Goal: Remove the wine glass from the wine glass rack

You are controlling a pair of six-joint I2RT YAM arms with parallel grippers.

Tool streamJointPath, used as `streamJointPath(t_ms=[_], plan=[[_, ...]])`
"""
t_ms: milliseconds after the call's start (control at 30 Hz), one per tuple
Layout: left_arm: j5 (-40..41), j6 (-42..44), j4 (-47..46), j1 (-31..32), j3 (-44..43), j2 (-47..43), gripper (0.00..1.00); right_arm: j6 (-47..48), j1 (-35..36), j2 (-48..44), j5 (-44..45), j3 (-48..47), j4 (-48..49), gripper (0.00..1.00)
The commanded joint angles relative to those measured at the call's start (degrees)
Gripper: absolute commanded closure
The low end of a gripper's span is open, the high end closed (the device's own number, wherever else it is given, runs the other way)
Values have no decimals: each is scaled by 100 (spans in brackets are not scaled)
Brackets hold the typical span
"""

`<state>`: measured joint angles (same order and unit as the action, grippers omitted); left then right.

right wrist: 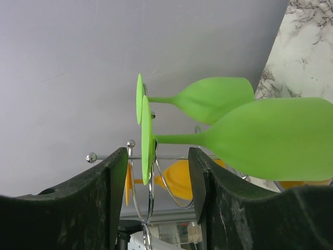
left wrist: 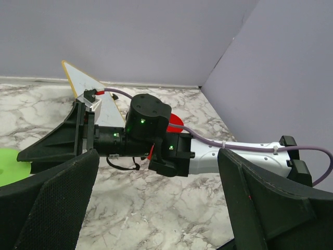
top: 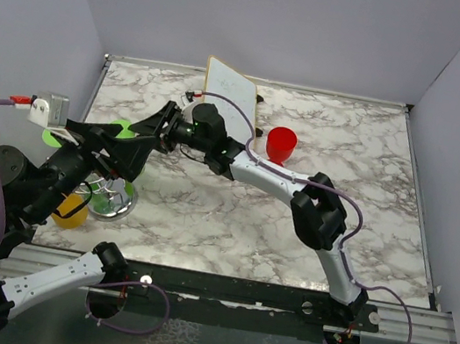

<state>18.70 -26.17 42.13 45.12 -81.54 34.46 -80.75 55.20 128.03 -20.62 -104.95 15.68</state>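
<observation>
The chrome wine glass rack [top: 114,199] stands at the left of the marble table, half hidden under my left arm. In the right wrist view its wire arms [right wrist: 136,203] carry two green wine glasses [right wrist: 270,138] [right wrist: 213,96] and an orange one [right wrist: 179,177]. My right gripper [right wrist: 158,156] straddles the foot and stem of the nearer green glass. Its fingers [right wrist: 117,177] stand apart and do not touch the glass. From above, the right gripper [top: 147,126] reaches left to the rack top. My left gripper [left wrist: 158,172] is wide open high up by the rack, with nothing in it.
A tilted white board [top: 230,94] stands at the back, and a red cup [top: 281,144] sits to its right. My right arm [left wrist: 151,135] stretches across in front of the left gripper. Grey walls close in the table on three sides.
</observation>
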Motion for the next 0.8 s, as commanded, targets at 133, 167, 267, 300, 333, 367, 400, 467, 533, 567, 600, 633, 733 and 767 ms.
streamJointPath(t_ms=[133, 167, 267, 300, 333, 367, 400, 467, 533, 567, 600, 633, 733, 767], plan=[[64, -15, 61, 5, -108, 74, 1, -70, 137, 270, 94, -418, 230, 61], [64, -19, 61, 5, -104, 70, 1, -72, 145, 283, 93, -418, 247, 63], [59, -36, 61, 1, -84, 66, 1, -94, 163, 315, 89, -446, 276, 68], [63, -35, 59, 4, -82, 76, 1, -103, 159, 329, 81, -455, 282, 71], [63, -41, 59, 3, -81, 72, 1, -119, 165, 340, 76, -456, 292, 73], [56, -44, 59, 5, -81, 72, 1, -132, 162, 345, 68, -463, 301, 74], [55, -46, 66, 5, -77, 72, 1, -148, 159, 353, 65, -460, 310, 75], [54, -46, 67, 5, -73, 68, 1, -165, 166, 355, 60, -468, 313, 79], [48, -61, 80, 3, -65, 62, 1, -182, 161, 348, 54, -471, 320, 83], [58, -63, 76, 1, -60, 47, 1, -186, 171, 342, 50, -468, 328, 84], [63, -71, 88, 5, -56, 44, 1, -195, 165, 334, 43, -466, 334, 85], [68, -72, 86, 4, -49, 40, 1, -195, 161, 325, 41, -465, 338, 87], [73, -89, 88, 5, -38, 29, 1, -190, 165, 258, 53, -450, 339, 89], [73, -97, 86, 5, -38, 32, 1, -190, 166, 233, 70, -422, 339, 90]])
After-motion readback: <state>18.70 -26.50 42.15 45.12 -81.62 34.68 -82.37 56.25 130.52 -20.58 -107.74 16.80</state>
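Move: The green wine glass's foot lies level with my right fingers, about 4 cm to the left and neither ahead nor back. The second green glass's foot is some 14 cm farther left, roughly level; the orange glass's foot lies 18 cm left and 12 back of my hand. The rack's middle is about 11 cm left, 6 back and 11 below. From my left hand, the target foot is about 13 cm ahead, 10 left and 23 below. With my right fingers pointing left and already around the near edge of the green foot, one above and one below, I close them from about half open to nearly shut, pinching the foot's rim between the tips. Meanwhile I ease about 1.5 cm farther left, onto the foot, with hardly any turn of the wrist. ##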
